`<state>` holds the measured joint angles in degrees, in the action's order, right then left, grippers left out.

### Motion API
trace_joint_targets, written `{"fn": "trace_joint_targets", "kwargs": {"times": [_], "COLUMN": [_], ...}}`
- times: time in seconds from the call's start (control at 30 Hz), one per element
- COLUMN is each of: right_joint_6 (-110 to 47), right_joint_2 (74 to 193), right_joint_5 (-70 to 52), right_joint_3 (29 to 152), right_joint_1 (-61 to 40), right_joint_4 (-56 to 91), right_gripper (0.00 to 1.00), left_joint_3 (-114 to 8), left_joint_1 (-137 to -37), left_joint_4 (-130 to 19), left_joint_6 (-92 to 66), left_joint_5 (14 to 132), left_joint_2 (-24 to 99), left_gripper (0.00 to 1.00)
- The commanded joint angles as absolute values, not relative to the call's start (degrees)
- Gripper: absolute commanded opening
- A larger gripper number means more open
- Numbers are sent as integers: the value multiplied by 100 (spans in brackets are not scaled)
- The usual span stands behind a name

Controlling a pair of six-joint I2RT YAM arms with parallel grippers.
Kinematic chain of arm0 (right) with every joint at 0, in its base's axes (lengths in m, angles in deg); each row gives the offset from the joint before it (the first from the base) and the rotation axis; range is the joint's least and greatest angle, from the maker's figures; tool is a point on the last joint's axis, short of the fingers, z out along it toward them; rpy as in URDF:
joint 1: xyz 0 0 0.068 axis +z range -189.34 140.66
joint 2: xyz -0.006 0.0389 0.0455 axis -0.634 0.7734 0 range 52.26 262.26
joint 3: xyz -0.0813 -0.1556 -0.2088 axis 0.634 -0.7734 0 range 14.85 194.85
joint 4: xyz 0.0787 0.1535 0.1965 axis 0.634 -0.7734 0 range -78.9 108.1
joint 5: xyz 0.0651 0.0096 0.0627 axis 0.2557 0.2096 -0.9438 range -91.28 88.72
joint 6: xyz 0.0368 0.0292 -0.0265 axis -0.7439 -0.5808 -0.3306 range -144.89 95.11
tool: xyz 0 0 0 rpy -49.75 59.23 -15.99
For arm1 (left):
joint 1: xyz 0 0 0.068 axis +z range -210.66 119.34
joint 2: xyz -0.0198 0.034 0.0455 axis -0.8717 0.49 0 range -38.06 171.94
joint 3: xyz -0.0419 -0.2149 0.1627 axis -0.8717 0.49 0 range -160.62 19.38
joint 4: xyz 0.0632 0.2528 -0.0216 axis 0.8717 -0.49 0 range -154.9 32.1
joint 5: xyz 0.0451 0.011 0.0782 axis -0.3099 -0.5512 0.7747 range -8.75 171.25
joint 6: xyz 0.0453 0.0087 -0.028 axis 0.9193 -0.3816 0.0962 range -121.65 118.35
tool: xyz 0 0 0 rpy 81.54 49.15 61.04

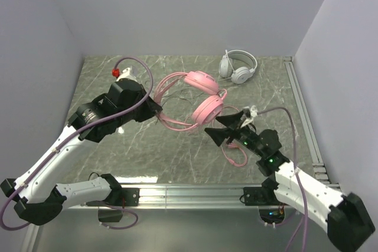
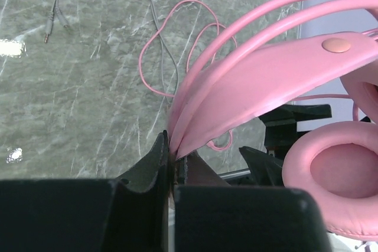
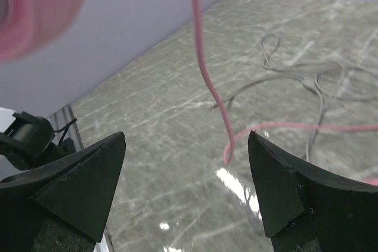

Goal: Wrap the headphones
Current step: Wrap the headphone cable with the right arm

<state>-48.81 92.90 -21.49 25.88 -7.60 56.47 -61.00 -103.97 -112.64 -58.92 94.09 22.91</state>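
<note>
The pink headphones (image 1: 204,95) are lifted over the middle of the table. My left gripper (image 1: 159,109) is shut on the middle of their headband (image 2: 266,75), with both ear cups (image 2: 336,175) hanging to its right. Their pink cable (image 1: 236,154) trails down to the table. My right gripper (image 1: 211,126) is open just below the lower ear cup. In the right wrist view the pink cable (image 3: 207,81) hangs ahead of the wide-apart fingertips (image 3: 121,140), touching neither. The white headphones (image 1: 238,66) lie at the back right, and their thin grey cable (image 2: 159,45) runs across the marble.
An aluminium rail (image 1: 195,193) runs along the table's near edge and another rail (image 1: 301,110) runs down its right side. Grey walls close in the left, back and right. The grey cable's jack plugs (image 2: 50,28) lie on the marble to the left.
</note>
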Motion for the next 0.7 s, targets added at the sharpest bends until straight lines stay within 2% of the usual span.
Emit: {"fn": "trace_joint_targets", "kwargs": {"times": [0.0, 0.3, 0.4, 0.53, 0.63, 0.67], "right_joint_6": [-4353, -4712, -4783, -4844, -4967, -5011], "right_joint_2": [9909, 11869, 12370, 12713, 12951, 13004], "right_joint_5": [-1842, -1078, -1305, -1254, -1253, -1245], "right_joint_3": [3075, 3498, 3804, 3980, 4130, 4130], "right_joint_1": [-437, -261, -252, -129, -50, -15], "right_joint_4": [6651, 8110, 8252, 8367, 8314, 8453], "right_gripper": [91, 86, 76, 72, 61, 61], "left_joint_3": [-6386, -6447, -6447, -6377, -6307, -6237], "left_joint_1": [-10381, -10372, -10372, -10372, -10372, -10372], "left_joint_4": [-10607, -10580, -10580, -10493, -10326, -10151], "left_joint_6": [-6062, -6132, -6237, -6352, -6519, -6641], "left_joint_5": [9109, 8899, 8775, 8714, 8495, 8424], "left_joint_2": [2224, 2232, 2162, 2039, 1952, 1908], "left_gripper": [0, 0, 0, 0, 0, 0]}}
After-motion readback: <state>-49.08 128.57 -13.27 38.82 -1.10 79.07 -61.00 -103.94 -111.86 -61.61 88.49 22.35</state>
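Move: The headphone cable hangs down from the near ear cup about 4 cm ahead of my right hand and 3 cm to its left, level with it. That near cup sits some 2 cm ahead, 3 cm left and 7 cm above; the far cup about 9 cm ahead, 4 cm left and 9 cm up. The headband, in my left grip, is 15 cm left, 1 cm ahead and 10 cm up. From my left hand the cable hangs 4 cm ahead, 13 cm right and 10 cm lower. I slide my right hand beneath the near ear cup, carrying the cable side of the wrap: first left with a small rise, then mainly forward with a dip of 2 to 3 cm, then left again and slightly up, about 10 cm in all. Its fingers close partway, still well apart, without the wrist turning. My left hand keeps its pinch on the headband, easing 1 to 2 cm back and right. ##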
